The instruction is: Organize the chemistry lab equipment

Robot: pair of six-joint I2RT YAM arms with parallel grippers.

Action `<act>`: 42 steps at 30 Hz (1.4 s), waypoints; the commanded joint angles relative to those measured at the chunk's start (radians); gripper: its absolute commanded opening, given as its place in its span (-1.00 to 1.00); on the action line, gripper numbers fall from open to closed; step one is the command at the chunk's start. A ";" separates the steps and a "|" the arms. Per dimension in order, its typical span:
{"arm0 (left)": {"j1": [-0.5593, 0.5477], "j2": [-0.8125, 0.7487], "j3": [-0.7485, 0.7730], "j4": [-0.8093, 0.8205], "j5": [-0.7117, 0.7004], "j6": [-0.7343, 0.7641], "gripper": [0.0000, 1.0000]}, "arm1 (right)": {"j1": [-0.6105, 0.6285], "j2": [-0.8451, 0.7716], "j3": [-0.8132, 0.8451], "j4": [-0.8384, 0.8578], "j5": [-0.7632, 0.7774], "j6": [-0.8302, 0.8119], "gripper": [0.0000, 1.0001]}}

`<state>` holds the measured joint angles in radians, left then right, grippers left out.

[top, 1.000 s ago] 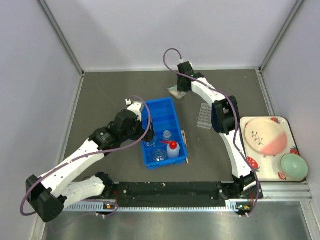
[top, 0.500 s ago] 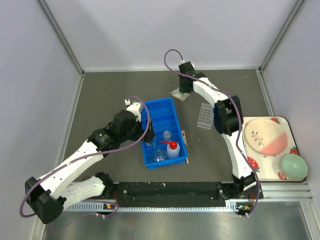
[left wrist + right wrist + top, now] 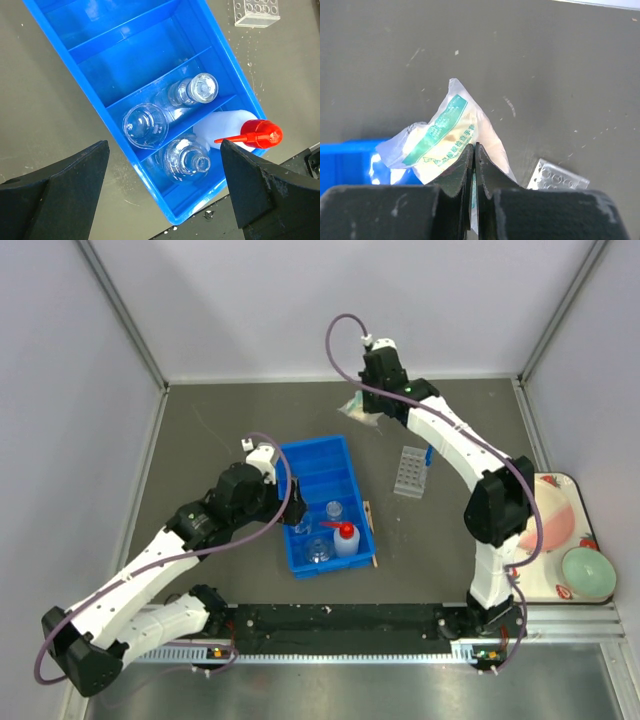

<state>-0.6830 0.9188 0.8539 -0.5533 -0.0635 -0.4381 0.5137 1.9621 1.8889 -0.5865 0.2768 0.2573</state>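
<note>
My right gripper [image 3: 475, 148] is shut on a clear plastic packet [image 3: 445, 129] with a green-and-white label. It holds the packet [image 3: 354, 408] over the table's far middle. My left gripper [image 3: 165, 146] hangs open above the near end of the blue divided bin [image 3: 125, 47], holding nothing. In the bin stand two glass flasks [image 3: 192, 90] [image 3: 187, 160], a glass beaker [image 3: 145, 125] and a white squeeze bottle [image 3: 220, 131] with a red nozzle [image 3: 257, 134]. The clear tube rack [image 3: 410, 471] lies right of the bin. A wooden clamp [image 3: 370, 531] lies along the bin's right side.
A strawberry-patterned tray [image 3: 545, 585] with a pale green bowl [image 3: 587, 573] sits at the near right, partly behind my right arm. A small blue thing [image 3: 428, 454] shows at the rack's right edge. Grey walls close in the table on three sides.
My right gripper closed fully on the packet and moved up and back with it, the arm stretching out. My left gripper shifted slightly over the bin and stayed open.
</note>
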 commanded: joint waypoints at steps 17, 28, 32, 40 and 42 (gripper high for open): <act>0.003 -0.130 0.007 -0.066 -0.009 0.001 0.96 | 0.318 -0.039 -0.140 0.002 -0.034 -0.001 -1.00; 0.003 -0.159 0.007 -0.092 -0.025 0.012 0.97 | 0.309 0.164 0.033 -0.003 0.021 0.031 -1.00; 0.005 -0.152 0.016 -0.094 -0.021 0.016 0.97 | 0.283 0.202 0.059 -0.003 0.028 0.057 -1.00; 0.005 -0.138 0.028 -0.094 -0.021 0.022 0.97 | 0.233 0.245 0.079 -0.003 0.029 0.095 -1.00; 0.003 -0.132 0.030 -0.092 -0.021 0.024 0.97 | 0.227 0.254 0.084 -0.004 0.019 0.092 -1.00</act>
<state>-0.6823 0.7769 0.8543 -0.6666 -0.0757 -0.4305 0.7631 2.1986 1.9202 -0.5995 0.2871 0.3241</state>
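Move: The right hand holds the plastic bag; the blue bin's empty far compartment, where the bag is taken, lies about 14 cm to its left, 5 cm back and 15 cm below. The test tube rack lies on the table some 10 cm right and 8 cm back, about 17 cm down. The small glass bottle in the bin stands some 9 cm left and 19 cm back, about 14 cm down. From the left hand, that compartment is about 20 cm ahead, 3 cm right and 12 cm below. Keeping the plastic bag pinched in its shut fingers, the right hand sweeps back and left in an arc by about 13 cm each way, swinging counter-clockwise some 20 degrees, and sinks towards the bin's far compartment, then eases forward about 6 cm and slightly right with half the swing undone, ending around 11 cm lower with the fingers tipped a little more downward. Meanwhile the open, empty left hand draws back, left and slightly up by about 3 cm, giving way from over the bin. ##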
